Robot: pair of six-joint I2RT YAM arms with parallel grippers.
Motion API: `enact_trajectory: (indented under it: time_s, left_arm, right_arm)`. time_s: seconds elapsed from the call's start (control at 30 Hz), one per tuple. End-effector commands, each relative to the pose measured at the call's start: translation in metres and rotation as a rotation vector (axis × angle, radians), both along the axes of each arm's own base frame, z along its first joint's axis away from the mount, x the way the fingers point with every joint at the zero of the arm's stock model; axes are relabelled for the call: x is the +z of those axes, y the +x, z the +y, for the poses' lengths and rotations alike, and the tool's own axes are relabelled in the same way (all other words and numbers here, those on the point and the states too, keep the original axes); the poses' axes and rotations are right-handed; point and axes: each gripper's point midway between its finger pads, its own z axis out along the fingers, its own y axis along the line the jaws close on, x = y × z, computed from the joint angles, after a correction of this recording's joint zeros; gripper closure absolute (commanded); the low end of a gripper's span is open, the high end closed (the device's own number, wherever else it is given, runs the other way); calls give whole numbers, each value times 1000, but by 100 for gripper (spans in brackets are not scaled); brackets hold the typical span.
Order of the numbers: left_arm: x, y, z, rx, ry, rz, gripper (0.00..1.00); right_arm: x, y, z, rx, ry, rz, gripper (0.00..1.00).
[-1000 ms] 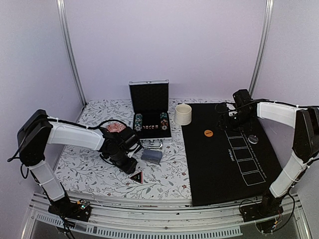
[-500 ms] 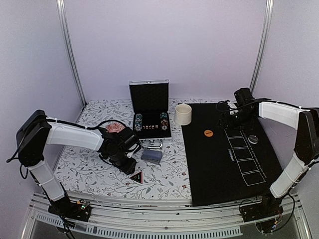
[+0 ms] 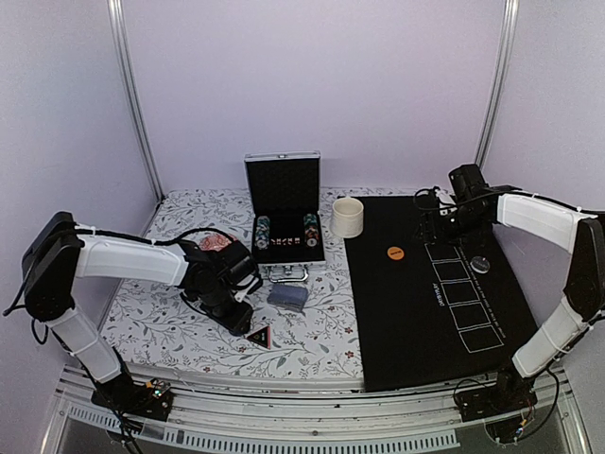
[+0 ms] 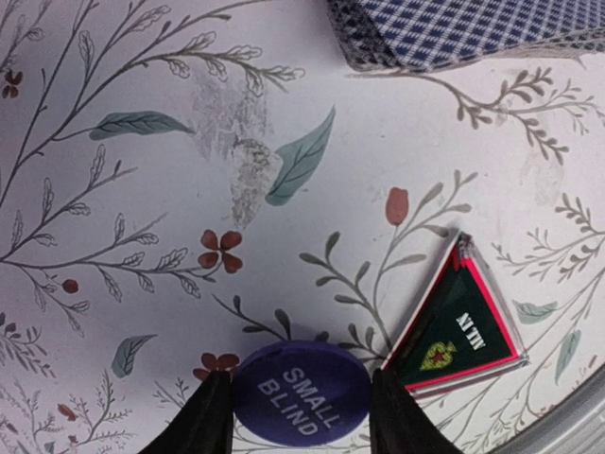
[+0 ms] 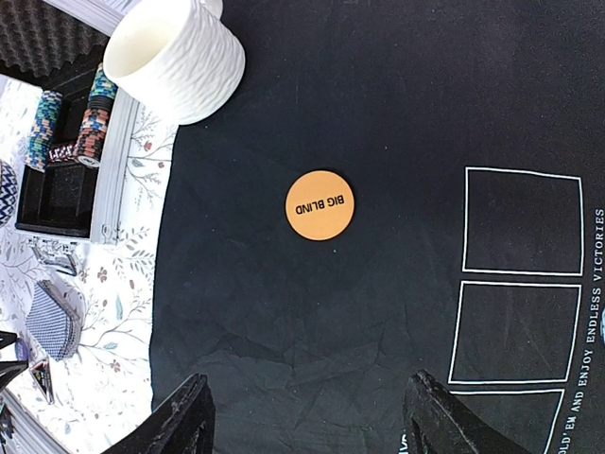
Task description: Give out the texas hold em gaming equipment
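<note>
A dark blue "SMALL BLIND" disc [image 4: 301, 395] lies on the floral cloth, and my left gripper [image 4: 301, 409] is shut on it, one finger against each side. Right beside it is the black red-edged triangle marker [image 4: 460, 331] [image 3: 258, 334]. The deck of blue-backed cards [image 4: 454, 28] [image 3: 287, 297] lies a little farther off. An orange "BIG BLIND" disc [image 5: 319, 205] [image 3: 395, 253] rests on the black mat [image 5: 378, 95]. My right gripper [image 5: 307, 416] [image 3: 430, 222] hovers open over the mat's far part, holding nothing. Striped chips [image 5: 95, 113] stand in the open case [image 3: 284, 203].
A cream cup [image 3: 347, 217] [image 5: 175, 57] stands at the mat's far left corner. A pink dish [image 3: 217, 242] sits behind my left arm. A small silver disc [image 3: 480, 265] lies on the mat beside the row of white card outlines [image 3: 463, 303].
My left gripper's fingers have drawn in against the blue disc, and the left arm has sunk slightly. The right arm has drifted a little to the right.
</note>
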Motion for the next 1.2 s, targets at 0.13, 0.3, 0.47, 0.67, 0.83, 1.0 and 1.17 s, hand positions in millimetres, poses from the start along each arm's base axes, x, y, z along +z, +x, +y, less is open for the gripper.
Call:
enact_trajectory:
  time_s: [0.13,0.3,0.47,0.67,0.83,1.0,1.17]
  left_arm:
    - [20,-12,-13,-29,-65,5,56]
    - [30,-20,-33,-98,-99,-3,56]
    - [20,-26,-40,-139,-75,13,56]
    - [12,-28,-55,-184,-78,17,56]
    - [7,-32,-65,-214,-97,33,56]
    - [5,-34,-67,-224,-108,37,56]
    - [6,-34,-67,-224,-108,34,56]
  right_arm:
    - [9,-5,-1,3,2,-24,30]
    - [10,-7,4,9,32,-18,30]
    - [8,-15,17,31,89,2,30]
    - [8,-32,48,84,168,28,30]
    - [15,-58,103,208,268,58,30]
    - [25,-86,150,304,428,99,31]
    - [5,-107,175,337,409,168,32]
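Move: The left fingers still hold the blue Small Blind chip by its rim. From this hand the All In triangle lies about 6 cm to the right, 3 cm back and 2 cm lower, and the card deck some 12 cm right and 7 cm ahead. From the empty right hand the triangle is roughly 41 cm left, 16 cm back and 15 cm below, the deck about 35 cm left and 5 cm back, and the Big Blind chip 8 cm left and 9 cm ahead. The left fingers' hold on the Small Blind chip ends without their opening, as the hand goes about 6 cm right and 3 cm back, lifting 2 cm and sinking again over the All In triangle while turning some 10 degrees clockwise. The right hand, fingers open, waits, then sweeps ever faster about 15 cm left and 10 cm back, nearly level, towards the deck and the left hand, swinging counter-clockwise with its left side rising. ##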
